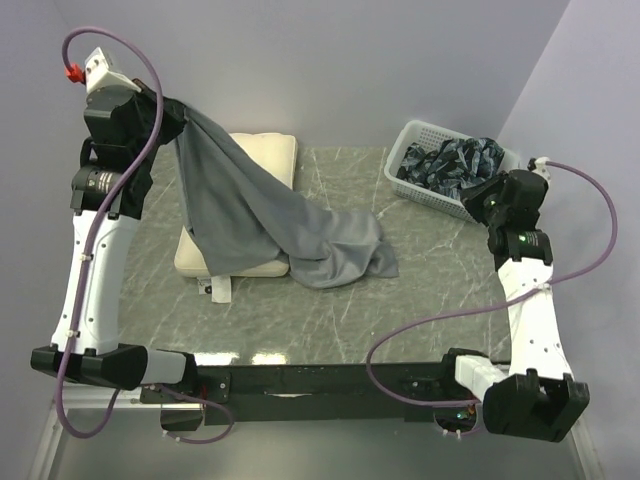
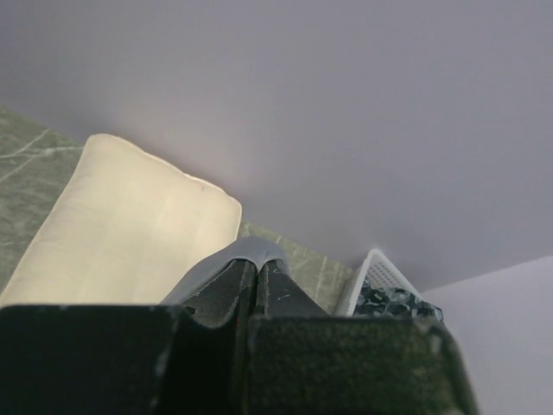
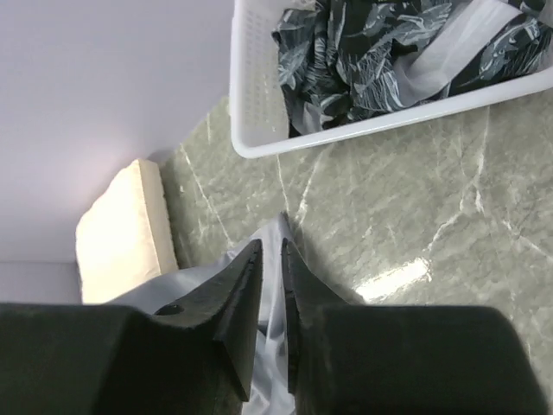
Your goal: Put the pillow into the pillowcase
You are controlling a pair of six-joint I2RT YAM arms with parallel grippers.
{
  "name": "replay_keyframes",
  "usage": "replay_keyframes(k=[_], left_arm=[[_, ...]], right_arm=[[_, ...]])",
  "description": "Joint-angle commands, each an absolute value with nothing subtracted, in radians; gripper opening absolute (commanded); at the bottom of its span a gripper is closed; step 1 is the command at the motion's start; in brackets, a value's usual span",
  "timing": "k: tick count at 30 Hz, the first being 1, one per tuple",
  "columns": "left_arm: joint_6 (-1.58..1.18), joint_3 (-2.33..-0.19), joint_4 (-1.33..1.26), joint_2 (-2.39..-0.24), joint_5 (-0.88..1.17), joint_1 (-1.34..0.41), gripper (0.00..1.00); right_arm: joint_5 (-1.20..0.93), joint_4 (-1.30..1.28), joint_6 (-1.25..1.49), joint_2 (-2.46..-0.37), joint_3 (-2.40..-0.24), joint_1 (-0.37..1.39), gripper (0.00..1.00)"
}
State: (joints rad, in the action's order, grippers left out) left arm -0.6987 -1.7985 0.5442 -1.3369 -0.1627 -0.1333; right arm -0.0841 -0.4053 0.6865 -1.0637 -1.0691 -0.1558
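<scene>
The cream pillow [image 1: 268,152] lies flat at the table's back left, partly under the grey pillowcase [image 1: 260,205]. My left gripper [image 1: 172,118] is raised high over the pillow's left end and is shut on an upper edge of the pillowcase. The cloth hangs from it and trails right onto the table. In the left wrist view the grey fabric [image 2: 249,251] wraps over the closed fingertips [image 2: 257,264], with the pillow [image 2: 121,225] below. My right gripper [image 1: 472,200] hovers beside the basket with its jaws a narrow gap apart [image 3: 270,244]. It holds nothing; the pillowcase [image 3: 164,290] lies off to its left.
A white basket [image 1: 420,135] of dark patterned clothes stands at the back right, close to the right arm, and shows as the basket [image 3: 251,86] in the right wrist view. A small white tag [image 1: 220,288] lies by the pillow's front edge. Walls close in behind and right.
</scene>
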Motion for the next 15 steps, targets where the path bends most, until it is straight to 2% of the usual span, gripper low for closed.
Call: replay_keyframes(k=[1,3,7,10,15], left_arm=[[-0.673,-1.858,0.554,-1.345,-0.083,-0.129,0.01],[-0.675,-1.833,0.555,-1.361,-0.084,-0.124,0.01],[-0.702,-1.786,0.531,-1.399,-0.071,-0.1,0.01],[-0.724,-1.775,0.522,-1.433,-0.041,-0.074,0.01],[-0.726,-1.758,0.514,-1.456,-0.04,-0.048,0.01]], right_arm=[[-0.103,-0.453,0.675,-1.017,-1.079,-0.161,0.29],[-0.159,-0.422,0.681,-1.025,-0.987,-0.138,0.29],[-0.046,-0.327,0.716,-1.055,-0.807,0.07,0.42],[-0.002,-0.234,0.765,-1.101,-0.677,0.176,0.47],[-0.002,-0.114,0.799,-1.234,-0.584,0.245,0.48]])
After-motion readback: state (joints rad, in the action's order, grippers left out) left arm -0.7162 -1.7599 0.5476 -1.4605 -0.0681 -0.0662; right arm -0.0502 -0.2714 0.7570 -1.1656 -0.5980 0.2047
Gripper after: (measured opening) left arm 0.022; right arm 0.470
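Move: The right hand is empty. The corner of the pillowcase's free end lies about 13 cm to its left, 4 cm back and 25 cm below; the basket sits some 24 cm ahead and 6 cm to its right, 22 cm lower. The left hand grips the other end, with the pillow about 8 cm ahead, 2 cm to the right and 42 cm below; from it the free corner is about 39 cm right, 8 cm back and 46 cm down. The right hand swoops down some 21 cm, swinging about 11 cm left and 7 cm back towards the free corner of the pillowcase, while its fingers open from nearly shut to about half and the wrist tips down roughly 25 degrees and turns counter-clockwise. The left hand keeps its pinch on the raised end and, after a near standstill, sinks about 7 cm and eases forward some 5 cm towards the pillow, its fingers tipping slightly down. ##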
